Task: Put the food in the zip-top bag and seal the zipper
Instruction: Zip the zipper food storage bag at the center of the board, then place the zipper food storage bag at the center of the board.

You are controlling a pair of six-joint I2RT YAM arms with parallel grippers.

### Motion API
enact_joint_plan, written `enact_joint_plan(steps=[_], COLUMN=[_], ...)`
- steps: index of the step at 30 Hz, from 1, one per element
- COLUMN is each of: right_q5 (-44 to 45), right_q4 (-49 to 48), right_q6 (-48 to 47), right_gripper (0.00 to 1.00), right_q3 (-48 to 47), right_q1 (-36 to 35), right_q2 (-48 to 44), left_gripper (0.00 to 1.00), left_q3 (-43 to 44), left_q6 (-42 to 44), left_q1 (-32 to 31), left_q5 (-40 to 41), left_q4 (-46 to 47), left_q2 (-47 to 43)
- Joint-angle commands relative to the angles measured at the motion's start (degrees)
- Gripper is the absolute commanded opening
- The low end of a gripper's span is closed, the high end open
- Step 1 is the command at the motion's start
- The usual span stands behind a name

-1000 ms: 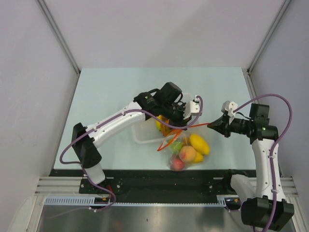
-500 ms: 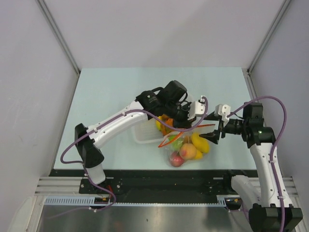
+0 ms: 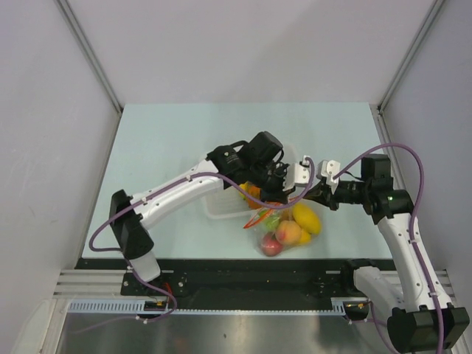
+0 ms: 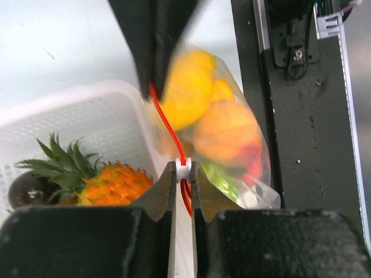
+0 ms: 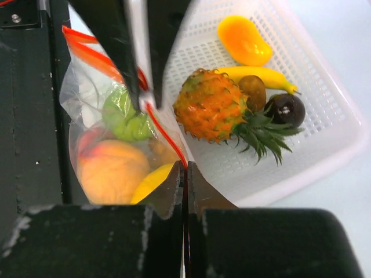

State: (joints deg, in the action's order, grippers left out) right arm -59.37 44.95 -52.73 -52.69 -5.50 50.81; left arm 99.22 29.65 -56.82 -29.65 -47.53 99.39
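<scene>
The zip-top bag (image 3: 289, 237) hangs between both grippers at the table's near edge, holding a yellow fruit (image 3: 305, 219), a peach (image 3: 287, 233), a red fruit (image 3: 271, 245) and a green one (image 5: 123, 116). My left gripper (image 4: 183, 172) is shut on the small white slider of the red-orange zipper (image 4: 167, 123). My right gripper (image 5: 185, 169) is shut on the zipper (image 5: 165, 132) strip itself, close to the left gripper's fingers (image 5: 116, 40). A pineapple (image 5: 213, 108), a banana (image 5: 264, 73), an orange piece (image 5: 243, 39) and a dark purple fruit (image 5: 285, 108) lie in the white basket (image 5: 324, 92).
The white perforated basket (image 3: 218, 208) sits just left of the bag, under the left arm. A black rail (image 3: 243, 274) runs along the table's near edge, right below the bag. Grey walls stand on both sides.
My right gripper let go of the zipper's far end, moved left toward the bag and shut again on the strip near the left gripper. The left gripper kept its hold.
</scene>
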Motion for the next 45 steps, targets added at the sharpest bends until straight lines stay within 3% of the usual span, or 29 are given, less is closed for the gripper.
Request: enact_joint_plan(steps=[1, 11, 19, 22, 23, 25, 26, 29, 30, 34, 38, 43, 45], right_q5=[1.4, 0.3, 0.0, -0.7, -1.0, -1.4, -1.6, -1.9, -1.8, -5.4, -8.1, -12.0, -11.6], right_q4=[0.6, 5.2, 6.6, 6.5, 6.3, 5.8, 5.7, 5.8, 5.4, 5.8, 7.6, 8.2, 4.3], right_q6=[-1.8, -5.4, -3.8, -1.5, -0.3, 3.9, 5.0, 9.6, 12.1, 15.0, 15.1, 16.4, 21.8], right_gripper=[0.00, 0.00, 0.00, 0.00, 0.00, 0.00, 0.00, 0.00, 0.00, 0.00, 0.00, 0.00, 0.00], right_q3=[-1.5, -2.9, -5.3, -6.9, -7.5, -9.9, -10.8, -14.4, -15.2, -19.4, -21.1, -19.4, -17.4], right_q1=[3.8, 8.1, 9.6, 9.7, 9.7, 9.9, 10.1, 11.4, 12.3, 16.9, 17.2, 15.6, 12.1], right_q2=[-0.8, -0.7, -0.8, -1.0, -1.1, -1.2, -1.3, -2.4, -2.6, -2.4, -2.0, -3.4, -4.0], left_gripper=[0.12, 0.14, 0.16, 0.23, 0.35, 0.48, 0.63, 0.92, 0.97, 1.00, 1.00, 0.99, 1.00], left_q3=[-6.4, -14.0, -19.4, -19.7, -19.3, -18.0, -17.5, -16.5, -16.5, -15.6, -12.8, -10.4, -10.4], left_q6=[1.4, 7.9, 10.2, 8.6, 7.8, 5.6, 4.9, 1.7, 1.0, -4.2, -11.4, -19.3, -20.1], left_q1=[1.4, 9.9, 13.6, 13.6, 13.6, 13.6, 13.6, 13.6, 13.6, 15.4, 20.9, 26.9, 27.5], left_q5=[1.9, 3.9, 5.2, 4.5, 3.6, 2.2, 0.9, -0.1, -0.3, -2.2, -4.0, -0.5, 1.6], left_q4=[-3.2, -12.2, -13.5, -12.2, -11.7, -10.8, -10.4, -6.8, -5.7, -0.3, 3.7, 10.6, 11.9], left_q2=[-7.6, -15.8, -21.2, -22.0, -22.0, -21.9, -21.8, -22.4, -22.6, -22.2, -19.5, -17.2, -17.0])
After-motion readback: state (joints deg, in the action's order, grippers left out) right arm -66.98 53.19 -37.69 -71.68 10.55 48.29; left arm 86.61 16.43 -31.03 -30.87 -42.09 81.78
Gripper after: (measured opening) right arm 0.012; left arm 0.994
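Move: Some 12 cm to the left of the left hand, which already pinches the slider, and roughly 4 cm nearer the base and 7 cm lower, droops the zipper's free left end. The pineapple in the basket is about 10 cm ahead, 8 cm left and 13 cm below that hand, while the bagged peach hangs about 4 cm back, straight below laterally and 11 cm down. From the right hand, the zipper's free end is about 20 cm left, 5 cm back and 8 cm lower. Drawing the pinched slider along the zipper, the left hand goes about 15 cm left and slightly down to the free end, while the right keeps its pinch and eases 3 cm right. The left fingers then open wide, let go, and the hand swings forward and up over the basket, turning counter-clockwise, as the right lifts the bag some 11 cm. ##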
